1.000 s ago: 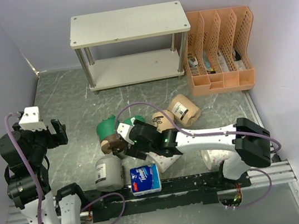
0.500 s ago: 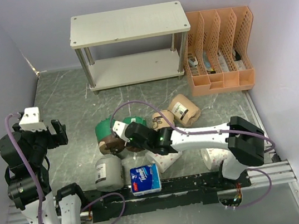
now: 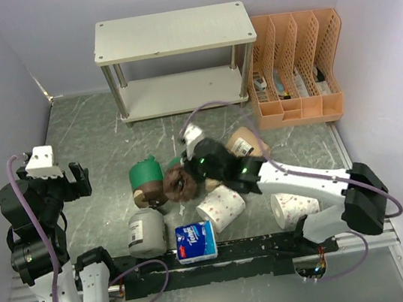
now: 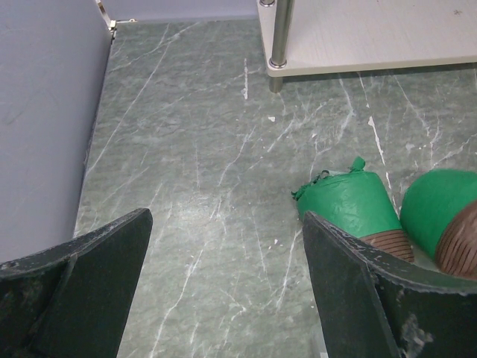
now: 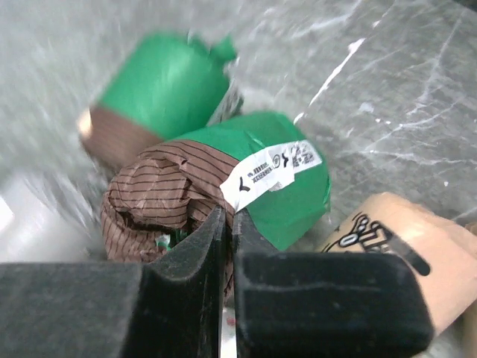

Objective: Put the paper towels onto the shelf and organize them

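My right gripper (image 5: 228,220) is shut on the crumpled brown wrapper end of a brown-and-green paper towel roll (image 5: 223,179), pinching the paper thinly. From above, that roll (image 3: 177,184) hangs at the right gripper (image 3: 192,172) in mid table. The other brown-and-green roll (image 3: 145,176) lies just to its left. A tan kraft roll (image 3: 249,142), two white dotted rolls (image 3: 221,207), a grey roll (image 3: 147,233) and a blue-and-white pack (image 3: 196,242) lie around. The shelf (image 3: 172,32) stands at the back with nothing showing on it. My left gripper (image 4: 223,224) is open over bare table at the left.
An orange perforated file organizer (image 3: 295,68) stands right of the shelf. Grey walls close in the left and right sides. A black rail (image 3: 240,255) runs along the near edge. The shelf's lower board and a silver leg (image 4: 277,37) show in the left wrist view.
My right gripper has shut on the brown-and-green roll's wrapper and swung up and toward the back, carrying the roll with it. The left arm has not moved.
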`<state>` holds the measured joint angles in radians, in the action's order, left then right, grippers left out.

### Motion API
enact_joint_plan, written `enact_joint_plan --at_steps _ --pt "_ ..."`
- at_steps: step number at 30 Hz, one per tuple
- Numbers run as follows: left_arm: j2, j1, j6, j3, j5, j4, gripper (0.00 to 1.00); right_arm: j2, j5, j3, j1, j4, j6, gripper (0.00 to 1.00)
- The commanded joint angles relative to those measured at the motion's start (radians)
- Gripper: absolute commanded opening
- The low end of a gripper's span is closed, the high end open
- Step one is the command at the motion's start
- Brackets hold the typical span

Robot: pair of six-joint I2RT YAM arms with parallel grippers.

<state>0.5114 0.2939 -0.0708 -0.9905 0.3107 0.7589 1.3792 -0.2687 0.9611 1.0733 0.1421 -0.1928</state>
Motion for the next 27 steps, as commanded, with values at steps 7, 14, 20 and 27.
enact_joint_plan --at_steps 7,14,20,27 --pt "-0.020 0.013 0.005 0.006 -0.019 -0.032 0.94 -0.057 0.331 0.024 -0.257 -0.242 -0.513 0.00" --pt "-0.024 0.013 0.007 0.005 -0.021 -0.033 0.94 -0.031 0.519 -0.146 -0.430 -0.607 -0.884 0.00" --pt "-0.021 0.013 0.005 0.006 -0.017 -0.032 0.94 0.078 0.592 -0.285 -0.571 -0.971 -1.207 0.00" --pt "-0.011 0.014 0.004 0.006 -0.011 -0.032 0.94 0.237 0.632 -0.248 -0.651 -1.132 -1.304 0.00"
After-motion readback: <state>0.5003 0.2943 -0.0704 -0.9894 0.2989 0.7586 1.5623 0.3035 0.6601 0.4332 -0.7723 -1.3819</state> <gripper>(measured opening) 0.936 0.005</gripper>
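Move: The right hand already pinches the brown end of a green-and-brown roll. The shelf's lower board lies about 31 cm ahead, straight on and roughly 8 cm lower. The other green roll is some 13 cm to the left and 2 cm back; the tan roll is 11 cm to the right, level with the hand; the spotted roll is 9 cm right and 12 cm back. From the idle left hand, the lower board lies about 32 cm ahead and 27 cm right. Keeping its shut fingers on the roll's brown wrapping, the right hand carries the roll forward about 14 cm and some 7 cm right towards the shelf's lower board. It climbs first, then sinks most of the way back while still going forward. All the while the wrist rolls strongly, some 80 degrees in all, its left side rising and its fingers swinging clockwise. ##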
